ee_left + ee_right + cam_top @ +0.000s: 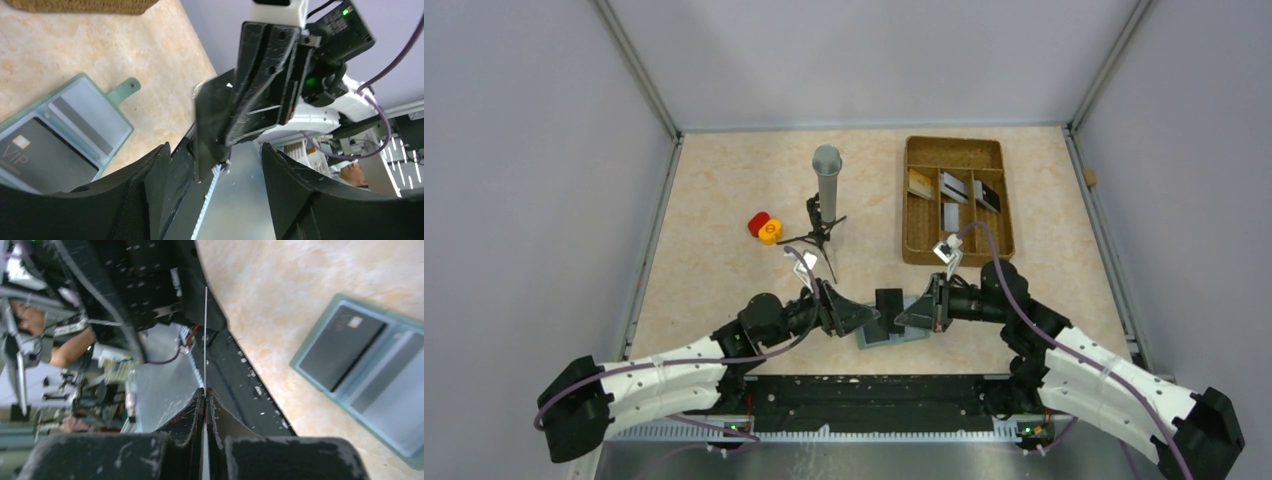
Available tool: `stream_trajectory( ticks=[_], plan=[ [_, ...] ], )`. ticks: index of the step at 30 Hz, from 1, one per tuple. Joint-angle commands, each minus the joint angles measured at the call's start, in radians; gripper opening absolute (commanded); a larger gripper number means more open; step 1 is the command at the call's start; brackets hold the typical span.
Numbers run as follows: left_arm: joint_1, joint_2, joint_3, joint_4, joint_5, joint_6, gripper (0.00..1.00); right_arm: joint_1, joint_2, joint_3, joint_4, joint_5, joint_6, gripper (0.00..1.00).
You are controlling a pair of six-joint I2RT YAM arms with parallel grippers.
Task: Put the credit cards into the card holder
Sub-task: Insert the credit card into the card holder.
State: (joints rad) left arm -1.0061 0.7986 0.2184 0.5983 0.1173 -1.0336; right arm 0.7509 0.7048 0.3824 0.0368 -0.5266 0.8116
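The card holder [892, 336] lies open on the table between the two arms near the front edge. In the left wrist view, the card holder [100, 107] carries a black card [45, 160] and a silvery card [82, 120] in its pockets. My right gripper [916, 314] is shut on a dark credit card [889, 302], held upright above the holder. The right wrist view shows this card [205, 340] edge-on between the right gripper [205, 390]. My left gripper [216, 156] stands open just short of that card [210, 120]. More credit cards [954, 187] lie in the tray.
A brown compartmented tray [924, 245] sits at the back right. A grey cylinder [827, 175] stands on a black stand at mid-table, with a red and yellow object [764, 228] to its left. Grey walls enclose the table on three sides.
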Motion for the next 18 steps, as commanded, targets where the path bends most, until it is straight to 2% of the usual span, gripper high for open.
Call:
stream_trajectory(
  ticks=[1,4,8,14,18],
  plan=[
    [0.014,0.015,0.024,-0.03,0.107,0.01,0.68,-0.004,0.004,0.033,0.117,-0.204,0.012,0.0],
    [0.014,0.04,0.035,-0.013,0.138,-0.002,0.59,-0.004,0.011,0.033,0.138,-0.233,0.018,0.0],
    [0.014,0.053,0.019,0.053,0.15,-0.028,0.42,-0.004,0.027,0.036,0.121,-0.234,0.007,0.0],
    [0.014,0.091,0.013,0.127,0.181,-0.062,0.3,-0.004,0.052,0.029,0.127,-0.234,0.006,0.0],
    [0.014,0.125,0.008,0.164,0.197,-0.081,0.05,-0.003,0.051,0.033,0.1,-0.187,-0.002,0.0]
  ],
)
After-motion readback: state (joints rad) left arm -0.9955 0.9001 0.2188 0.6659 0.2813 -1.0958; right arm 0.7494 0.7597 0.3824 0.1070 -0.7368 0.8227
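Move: Held in the right fingers, the black credit card has its middle about 3 cm right and 1 cm forward of the left hand, roughly level. From the left hand, the card holder lies some 4 cm right and 10 cm below, neither ahead nor back; the tripod base stands 17 cm forward and 10 cm left, also below. The holder lies straight beneath the right hand, about 9 cm down; the wicker box is some 26 cm forward and 12 cm right of the right hand. Keep the right fingers shut on the black card and draw it back about 3 cm, rising slightly and turning some 10 degrees counter-clockwise. Bring the open left gripper back with it, slightly down and right, yawing about 10 degrees clockwise, and close its fingers most of the way around the card's left edge to pinch it. ##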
